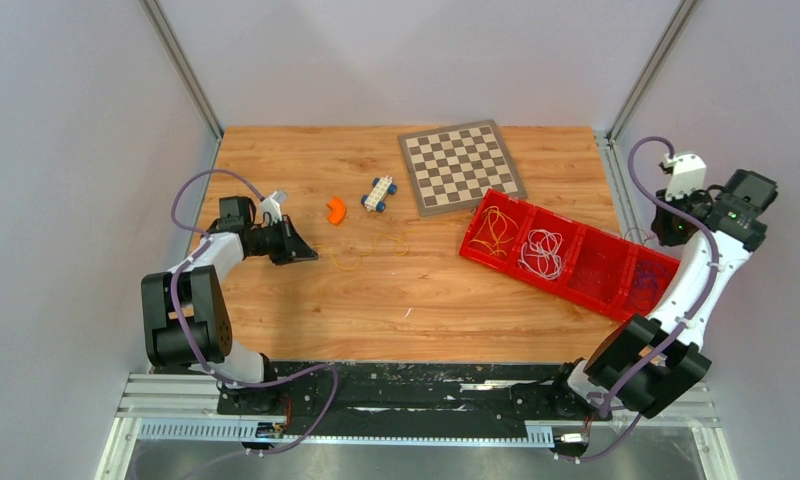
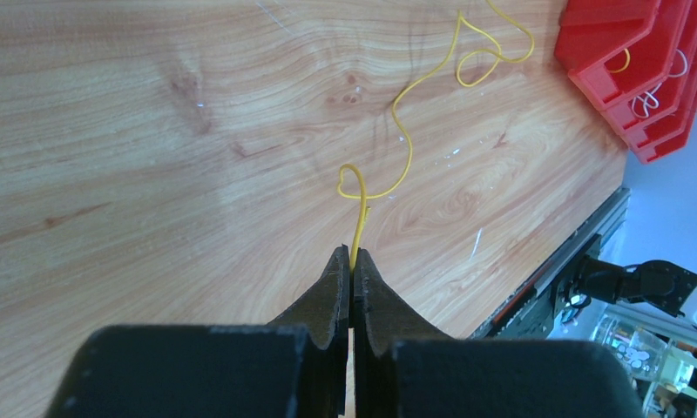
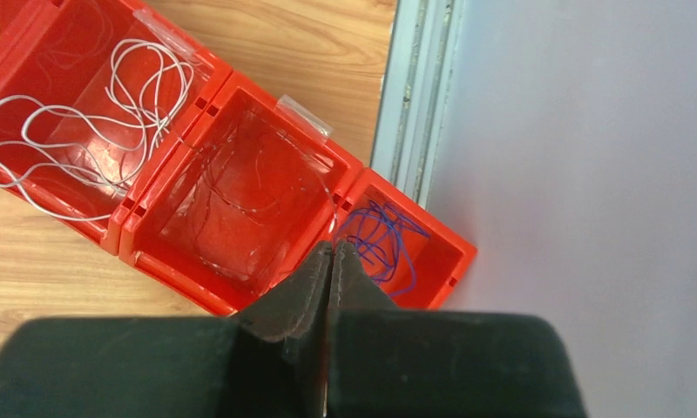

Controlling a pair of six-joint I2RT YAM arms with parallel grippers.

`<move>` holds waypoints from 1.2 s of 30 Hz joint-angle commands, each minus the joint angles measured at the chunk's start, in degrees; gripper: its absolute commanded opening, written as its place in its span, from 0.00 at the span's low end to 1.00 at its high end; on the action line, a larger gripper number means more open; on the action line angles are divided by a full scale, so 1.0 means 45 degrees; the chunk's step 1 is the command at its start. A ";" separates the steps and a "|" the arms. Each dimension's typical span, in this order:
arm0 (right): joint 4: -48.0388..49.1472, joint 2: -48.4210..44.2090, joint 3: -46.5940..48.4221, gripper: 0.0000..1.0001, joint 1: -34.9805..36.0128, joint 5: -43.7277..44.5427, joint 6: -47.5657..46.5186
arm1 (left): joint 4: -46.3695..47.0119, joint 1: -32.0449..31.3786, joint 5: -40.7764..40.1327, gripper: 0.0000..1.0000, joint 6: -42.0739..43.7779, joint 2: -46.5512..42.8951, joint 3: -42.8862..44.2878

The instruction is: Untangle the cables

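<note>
My left gripper (image 2: 352, 258) is shut on the end of a thin yellow cable (image 2: 401, 165), which curls away over the wooden table towards the red tray (image 2: 602, 39). From above, that left gripper (image 1: 306, 253) lies low at the table's left, and the yellow cable (image 1: 352, 263) trails to its right. The tray (image 1: 536, 282) holds sorted cables: yellow (image 1: 493, 233), white (image 1: 542, 252), thin dark ones (image 3: 227, 187) and blue (image 3: 384, 239). My right gripper (image 3: 332, 249) hangs shut on a thin dark cable above the tray's right end.
A chessboard (image 1: 461, 166) lies at the back of the table. An orange curved piece (image 1: 336, 209) and a white and blue toy car (image 1: 379, 192) sit left of it. Metal frame posts and grey walls close in both sides.
</note>
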 commanded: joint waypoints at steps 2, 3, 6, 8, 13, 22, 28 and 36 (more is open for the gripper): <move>0.2660 0.0533 -0.0418 0.00 0.1469 0.1934 0.1165 | -0.0034 -0.0055 -0.0329 0.00 0.0074 0.0273 0.0742; 0.2660 0.0627 -0.0359 0.00 0.1632 0.1932 0.1374 | -0.0051 -0.0055 -0.0322 0.00 0.0072 0.0337 0.0766; 0.2497 0.0684 -0.0633 0.00 0.2156 0.1704 0.1567 | -0.0001 -0.0054 -0.0271 0.00 0.0036 0.0459 0.0792; 0.2181 0.0627 -0.1062 0.00 0.2549 0.1240 0.1598 | 0.0075 -0.0057 -0.0243 0.00 0.0004 0.0561 0.0763; 0.1811 0.0998 -0.2338 0.00 0.3162 0.0845 0.2039 | 0.0200 -0.0056 -0.0156 0.00 -0.0129 0.0774 0.0858; 0.2818 0.2722 -0.3659 0.00 0.3170 0.1576 0.2063 | 0.0296 -0.0055 0.0138 0.00 -0.0372 0.1021 0.1305; 0.3768 0.3486 -0.4532 0.00 0.3171 0.1981 0.1872 | 0.0159 -0.0055 0.0124 0.00 -0.0156 0.1021 0.1106; 0.3528 0.3361 -0.4472 0.07 0.3116 0.2099 0.1827 | -0.0155 -0.0064 0.0095 0.00 0.0070 0.1064 0.1254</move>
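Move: Below and a little left of the right hand, which holds the red cable, is the empty compartment of the red bin: about 5 cm to its left, level fore and aft, 21 cm down. The white cable's compartment lies some 17 cm left and 4 cm ahead of this hand, and the purple cable's about 7 cm right and 4 cm back. From the left hand, the empty compartment is roughly 63 cm right and 3 cm back. Swinging about 4 cm forward and 7 cm left first, the right hand then sinks some 20 cm in all into the empty compartment, drawing back those 4 cm as its fingers tip about 25 degrees steeper. They stay practically shut on the red cable. The left hand keeps its pinch on the yellow cable and edges 2 cm forward. ##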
